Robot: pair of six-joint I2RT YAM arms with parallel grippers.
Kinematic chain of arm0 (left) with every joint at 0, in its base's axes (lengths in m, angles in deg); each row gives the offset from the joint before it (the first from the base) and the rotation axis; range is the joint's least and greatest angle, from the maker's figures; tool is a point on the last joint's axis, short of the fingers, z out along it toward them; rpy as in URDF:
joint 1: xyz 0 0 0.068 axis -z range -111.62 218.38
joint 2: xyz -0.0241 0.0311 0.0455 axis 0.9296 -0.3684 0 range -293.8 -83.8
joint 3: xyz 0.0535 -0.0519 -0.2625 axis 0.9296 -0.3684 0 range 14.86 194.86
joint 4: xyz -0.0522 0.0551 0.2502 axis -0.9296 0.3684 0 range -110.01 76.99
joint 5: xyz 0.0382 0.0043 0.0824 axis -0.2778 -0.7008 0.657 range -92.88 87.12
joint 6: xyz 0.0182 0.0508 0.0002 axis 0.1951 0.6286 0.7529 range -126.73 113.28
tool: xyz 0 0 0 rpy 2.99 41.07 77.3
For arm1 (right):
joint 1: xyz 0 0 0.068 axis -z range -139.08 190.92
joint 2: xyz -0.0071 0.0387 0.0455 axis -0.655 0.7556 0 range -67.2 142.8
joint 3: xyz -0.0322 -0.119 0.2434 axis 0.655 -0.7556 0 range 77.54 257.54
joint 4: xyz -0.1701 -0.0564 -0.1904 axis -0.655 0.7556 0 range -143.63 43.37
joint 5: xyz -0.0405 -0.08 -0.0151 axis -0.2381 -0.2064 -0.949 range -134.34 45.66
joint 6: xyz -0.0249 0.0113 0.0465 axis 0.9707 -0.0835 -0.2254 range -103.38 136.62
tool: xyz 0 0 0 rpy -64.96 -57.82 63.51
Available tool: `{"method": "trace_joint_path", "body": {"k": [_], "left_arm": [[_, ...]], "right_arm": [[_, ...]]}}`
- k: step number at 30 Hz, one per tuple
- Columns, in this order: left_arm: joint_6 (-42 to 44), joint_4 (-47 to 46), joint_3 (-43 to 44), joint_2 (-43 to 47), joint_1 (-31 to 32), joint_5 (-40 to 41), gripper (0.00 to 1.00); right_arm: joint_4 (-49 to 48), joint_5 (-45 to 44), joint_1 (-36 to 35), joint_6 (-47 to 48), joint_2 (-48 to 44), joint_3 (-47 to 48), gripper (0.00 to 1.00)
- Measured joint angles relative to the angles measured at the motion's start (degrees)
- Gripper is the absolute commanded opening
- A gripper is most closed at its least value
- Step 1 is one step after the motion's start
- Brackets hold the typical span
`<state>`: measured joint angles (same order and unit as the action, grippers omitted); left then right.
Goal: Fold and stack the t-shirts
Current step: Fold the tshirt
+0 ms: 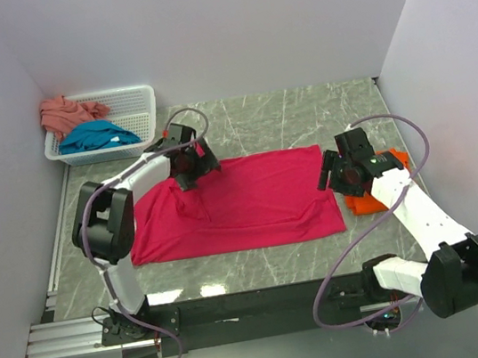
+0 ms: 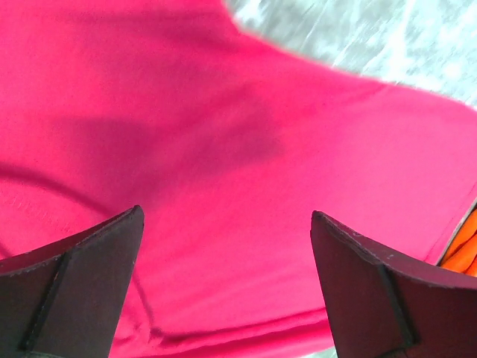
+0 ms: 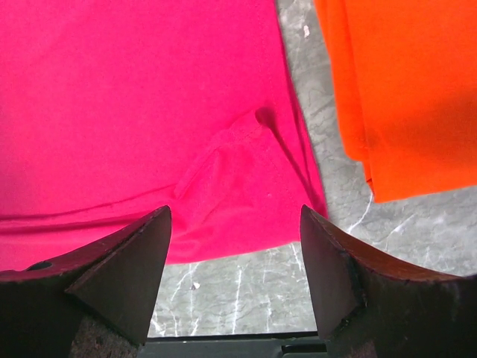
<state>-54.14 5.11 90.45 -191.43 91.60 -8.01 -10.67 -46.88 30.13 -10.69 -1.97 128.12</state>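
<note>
The magenta-red t-shirt (image 1: 243, 204) lies spread flat across the middle of the table, filling the left wrist view (image 2: 223, 149) and most of the right wrist view (image 3: 134, 104). A folded bright orange t-shirt (image 1: 370, 200) rests at the right, partly under the right arm (image 3: 410, 89). Teal (image 1: 97, 135) and salmon-pink (image 1: 63, 113) t-shirts lie bunched in the white basket. My left gripper (image 1: 191, 173) hovers open over the red shirt's upper left part (image 2: 225, 216), holding nothing. My right gripper (image 1: 328, 175) stands open over the shirt's right edge (image 3: 235, 212), empty.
The white mesh basket (image 1: 142, 103) stands at the back left corner. Grey marble tabletop (image 1: 301, 111) shows behind and in front of the red shirt. White walls close in the left, back and right sides.
</note>
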Motion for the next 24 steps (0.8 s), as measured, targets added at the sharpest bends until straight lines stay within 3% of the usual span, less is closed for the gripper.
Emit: {"method": "trace_joint_path", "body": {"k": [6,16,24], "left_arm": [[1.27,0.87,2.84,-1.53,0.13,1.25,0.99],[1.01,4.48,-11.78,17.25,0.28,6.12,1.00],[-0.20,4.66,-19.34,17.05,0.42,4.94,0.99]], "right_arm": [[-0.11,1.40,0.22,0.24,-0.20,0.00,0.76],[-1.88,5.18,0.22,1.03,1.73,-0.22,0.76],[-2.58,6.73,0.22,1.51,4.04,-0.35,0.76]]}}
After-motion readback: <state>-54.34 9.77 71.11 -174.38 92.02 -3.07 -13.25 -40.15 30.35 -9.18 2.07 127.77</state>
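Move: The left hand is wide open over the far left part of the red t-shirt. The loose sleeve flap folded onto the shirt lies about 8 cm back, 4 cm to its left and some 5 cm below. The far sleeve is roughly 7 cm ahead and 3 cm left, and the shirt's near edge about 21 cm straight back. From the right hand the flap is some 39 cm left, 2 cm back and 11 cm lower. No contact can be made out: after edging on about a centimetre, the left hand swings back some 10 cm and 5 cm left towards the loose sleeve flap, arching up about 3 cm on the way and then sinking over the flap, fingers still wide open. The right hand eases about 2 cm left and slightly down above the shirt's right end, its fingers staying partly open. ##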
